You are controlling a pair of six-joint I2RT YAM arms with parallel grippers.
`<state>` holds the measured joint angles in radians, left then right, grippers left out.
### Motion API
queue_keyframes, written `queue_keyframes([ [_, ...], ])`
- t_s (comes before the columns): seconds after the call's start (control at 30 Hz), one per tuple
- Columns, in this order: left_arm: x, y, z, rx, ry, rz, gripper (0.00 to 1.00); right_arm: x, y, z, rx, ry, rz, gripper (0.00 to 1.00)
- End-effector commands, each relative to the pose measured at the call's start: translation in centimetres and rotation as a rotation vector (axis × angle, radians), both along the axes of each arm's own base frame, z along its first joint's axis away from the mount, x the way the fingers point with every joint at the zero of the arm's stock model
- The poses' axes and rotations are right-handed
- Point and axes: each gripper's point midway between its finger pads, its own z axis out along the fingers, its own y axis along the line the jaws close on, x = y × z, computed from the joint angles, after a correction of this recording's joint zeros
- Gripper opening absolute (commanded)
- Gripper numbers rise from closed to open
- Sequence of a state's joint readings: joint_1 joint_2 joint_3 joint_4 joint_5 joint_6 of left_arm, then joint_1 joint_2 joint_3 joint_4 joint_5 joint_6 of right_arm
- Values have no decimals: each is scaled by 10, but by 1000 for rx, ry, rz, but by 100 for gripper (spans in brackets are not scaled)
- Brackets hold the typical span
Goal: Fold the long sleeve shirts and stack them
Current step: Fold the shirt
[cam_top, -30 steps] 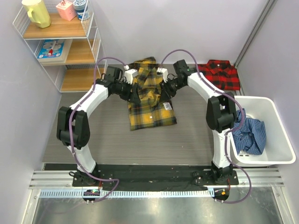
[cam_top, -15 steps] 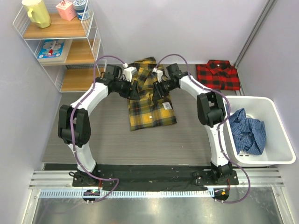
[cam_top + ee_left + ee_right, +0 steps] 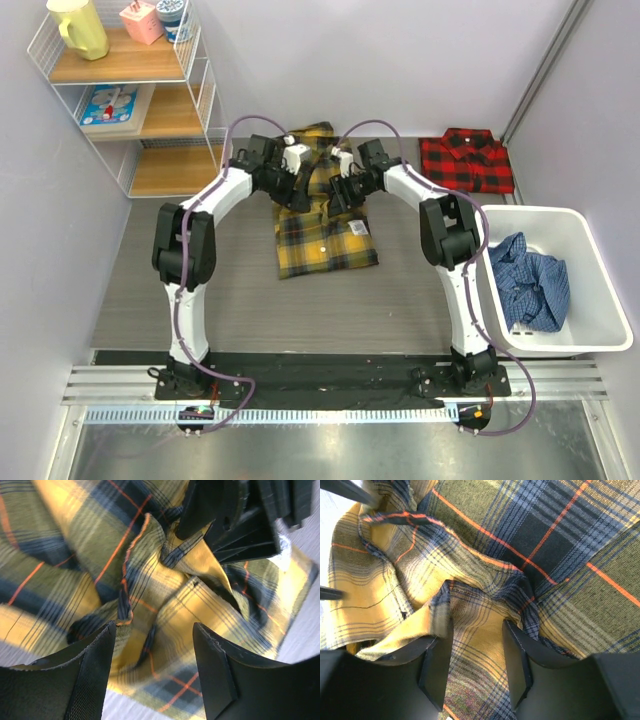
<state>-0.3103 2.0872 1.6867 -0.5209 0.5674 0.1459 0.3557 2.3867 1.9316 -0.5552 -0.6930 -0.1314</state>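
Note:
The yellow plaid long sleeve shirt (image 3: 325, 245) lies on the grey table, folded narrow, its upper part bunched. Both grippers meet over that bunched part. My left gripper (image 3: 303, 190) is open, and in its wrist view the fingers (image 3: 95, 675) stand wide apart just above rumpled yellow cloth (image 3: 150, 605). My right gripper (image 3: 338, 192) is open too. A fold of the shirt (image 3: 475, 630) lies loose between its fingers (image 3: 517, 665), and an edge drapes over the left one. The red-and-black long sleeve shirt (image 3: 467, 162) lies folded at the back right.
A white bin (image 3: 600, 330) holding a crumpled blue shirt (image 3: 535, 290) stands at the right. A wire shelf unit (image 3: 140, 100) with a yellow jug and small items fills the back left corner. In the left wrist view the right gripper's black body (image 3: 235, 520) is close.
Both grippers have moved inward over the yellow shirt's upper middle and now nearly meet. The right gripper's jaws have spread apart, and the cloth sits loose between them.

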Motion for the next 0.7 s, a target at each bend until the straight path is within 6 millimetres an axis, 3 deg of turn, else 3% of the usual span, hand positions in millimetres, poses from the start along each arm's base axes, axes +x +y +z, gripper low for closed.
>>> queue_keyframes([
  [0.0,15,-11,4,24,-90,-67,62,-6,0,49,51,-28,-8,51],
  [0.07,16,-14,2,20,-88,-85,61,-12,6,65,104,-15,11,51],
  [0.13,17,-10,-14,82,-77,-83,57,-14,10,76,143,2,0,51],
  [0.17,17,-9,-16,96,-69,-87,50,-14,12,78,157,4,-4,51],
  [0.2,18,-6,-17,108,-70,-76,37,-14,13,79,161,12,-9,51],
  [0.27,25,-2,-18,120,-111,-37,23,-14,12,75,158,15,-11,51],
  [0.3,27,0,0,104,-154,-12,13,-14,12,71,152,23,-13,51],
  [0.37,29,2,12,75,-200,6,6,-14,12,65,145,31,-17,50],
  [0.43,27,3,37,30,-235,8,0,-15,14,56,139,49,-14,50],
  [0.47,23,4,38,15,-230,8,0,-15,14,52,131,54,-17,50],
  [0.53,22,6,60,-42,-263,27,0,-16,18,41,120,77,-28,50],
  [0.67,16,11,73,-81,-294,35,0,-7,20,19,79,76,-72,51],
])
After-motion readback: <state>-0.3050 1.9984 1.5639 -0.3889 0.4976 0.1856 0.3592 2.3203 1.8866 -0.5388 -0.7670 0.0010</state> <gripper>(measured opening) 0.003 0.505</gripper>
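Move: The yellow plaid shirt's loose fold lies almost under the left hand, about 1 cm ahead, 1 cm to its right and 3 cm below, the fingers open around it. From that hand the shirt's white label is some 13 cm right and 5 cm back, and the shirt's near edge about 16 cm back and 7 cm right. The right hand already has a raised part of the fold at its fingertips; the left's grip spot lies about 7 cm to its left, 1 cm ahead and 1 cm higher. The left hand sinks about 3 cm onto the loose fold, edging slightly forward and right, shuts its wide-open fingers fully to pinch the cloth, then turns back up some 4 cm while drifting about 2 cm to its left, away from the right hand. Meanwhile the right hand, half open throughout and with its nearer finger still tucked under the raised fold, rises about 3 cm and draws back 1 to 2 cm, rolling slightly so that its left side comes up. ##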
